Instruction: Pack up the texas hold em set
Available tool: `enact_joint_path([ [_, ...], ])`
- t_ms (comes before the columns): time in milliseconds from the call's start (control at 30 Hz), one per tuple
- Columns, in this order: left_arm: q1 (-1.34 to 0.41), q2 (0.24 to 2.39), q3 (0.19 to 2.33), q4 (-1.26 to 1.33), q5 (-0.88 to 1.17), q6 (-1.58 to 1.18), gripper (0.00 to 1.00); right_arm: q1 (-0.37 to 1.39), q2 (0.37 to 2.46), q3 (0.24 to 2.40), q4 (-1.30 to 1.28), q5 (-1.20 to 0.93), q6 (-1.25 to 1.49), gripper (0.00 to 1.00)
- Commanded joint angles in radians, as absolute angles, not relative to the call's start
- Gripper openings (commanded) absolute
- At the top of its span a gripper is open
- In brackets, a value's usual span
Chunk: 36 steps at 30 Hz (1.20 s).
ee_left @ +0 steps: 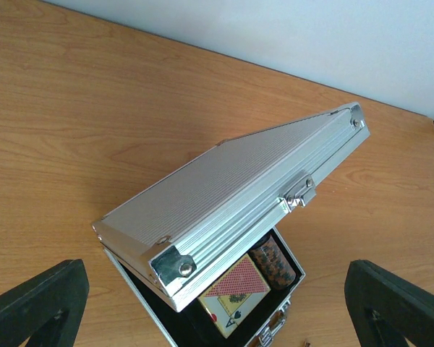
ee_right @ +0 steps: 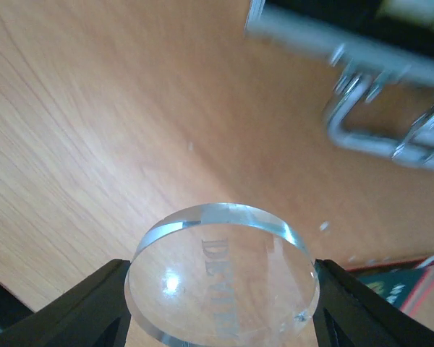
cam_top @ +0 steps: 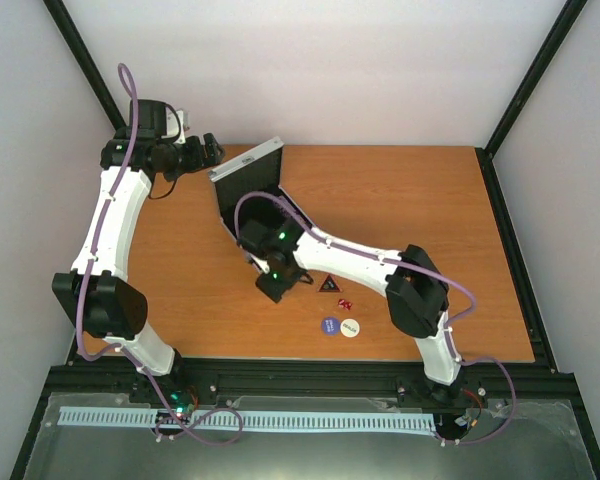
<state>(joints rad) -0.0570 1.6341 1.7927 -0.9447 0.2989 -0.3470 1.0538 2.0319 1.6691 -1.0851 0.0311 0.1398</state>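
Note:
The silver case (cam_top: 248, 160) of the texas hold em set stands at the back left with its lid half raised. In the left wrist view, below the lid (ee_left: 231, 188), a pink-orange card box (ee_left: 235, 293) and a dark chip stack (ee_left: 275, 262) lie in the black lining. My left gripper (cam_top: 208, 150) hangs open behind the lid, with nothing between its fingers (ee_left: 36, 307). My right gripper (cam_top: 276, 285) is shut on a clear disc (ee_right: 220, 278), held just above the table in front of the case's handle (ee_right: 376, 123).
A black triangle (cam_top: 328, 285), red dice (cam_top: 344, 304), a blue disc (cam_top: 330, 326) and a white disc (cam_top: 351, 327) lie on the table right of my right gripper. Black frame posts stand at the back corners.

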Motion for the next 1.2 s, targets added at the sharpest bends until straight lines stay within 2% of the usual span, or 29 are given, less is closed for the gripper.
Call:
enact_joint_path([
  [0, -0.059, 1.617, 1.807, -0.952, 0.296, -0.345, 1.0, 0.999, 2.046, 1.857, -1.156, 0.051, 0.103, 0.25],
  [200, -0.059, 1.598, 1.8, -0.951, 0.288, -0.341, 1.0, 0.911, 2.186, 2.136, -1.168, 0.04, 0.101, 0.23],
  [400, -0.06, 1.584, 1.776, -0.942, 0.292, -0.345, 1.0, 0.819, 2.315, 2.341, -1.042, -0.017, 0.137, 0.24],
  [700, -0.059, 1.566, 1.772, -0.942, 0.299, -0.339, 1.0, 0.746, 2.396, 2.356, -0.816, -0.129, 0.161, 0.25],
  [1167, -0.059, 1.557, 1.757, -0.938, 0.32, -0.35, 1.0, 0.746, 2.5, 2.395, -0.726, -0.185, 0.183, 0.26],
])
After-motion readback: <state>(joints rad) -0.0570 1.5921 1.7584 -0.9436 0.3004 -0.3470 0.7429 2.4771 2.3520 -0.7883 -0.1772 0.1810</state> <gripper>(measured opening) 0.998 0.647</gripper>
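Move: The clear dealer disc is already in the right gripper; its place is the empty far-left well of the open case, about 23 cm ahead, 11 cm left and 5 cm below. Beside that well, the purple chips stand about 26 cm ahead and 1 cm left of the hand, the card box 17 ahead and 2 left, and the raised lid some 30 ahead and 10 left. From the left hand, the well lies about 1 cm ahead, 7 cm right and 28 cm below. Keep the dealer disc pinched and sweep the right gripper some 23 cm forward, rising about 8 cm early on to carry it over the case's near edge. Near the lid, stop going forward, ease left and sink about 3 cm towards the empty well, tipping the fingers about 30 degrees to the left and turning the hand slightly clockwise. ##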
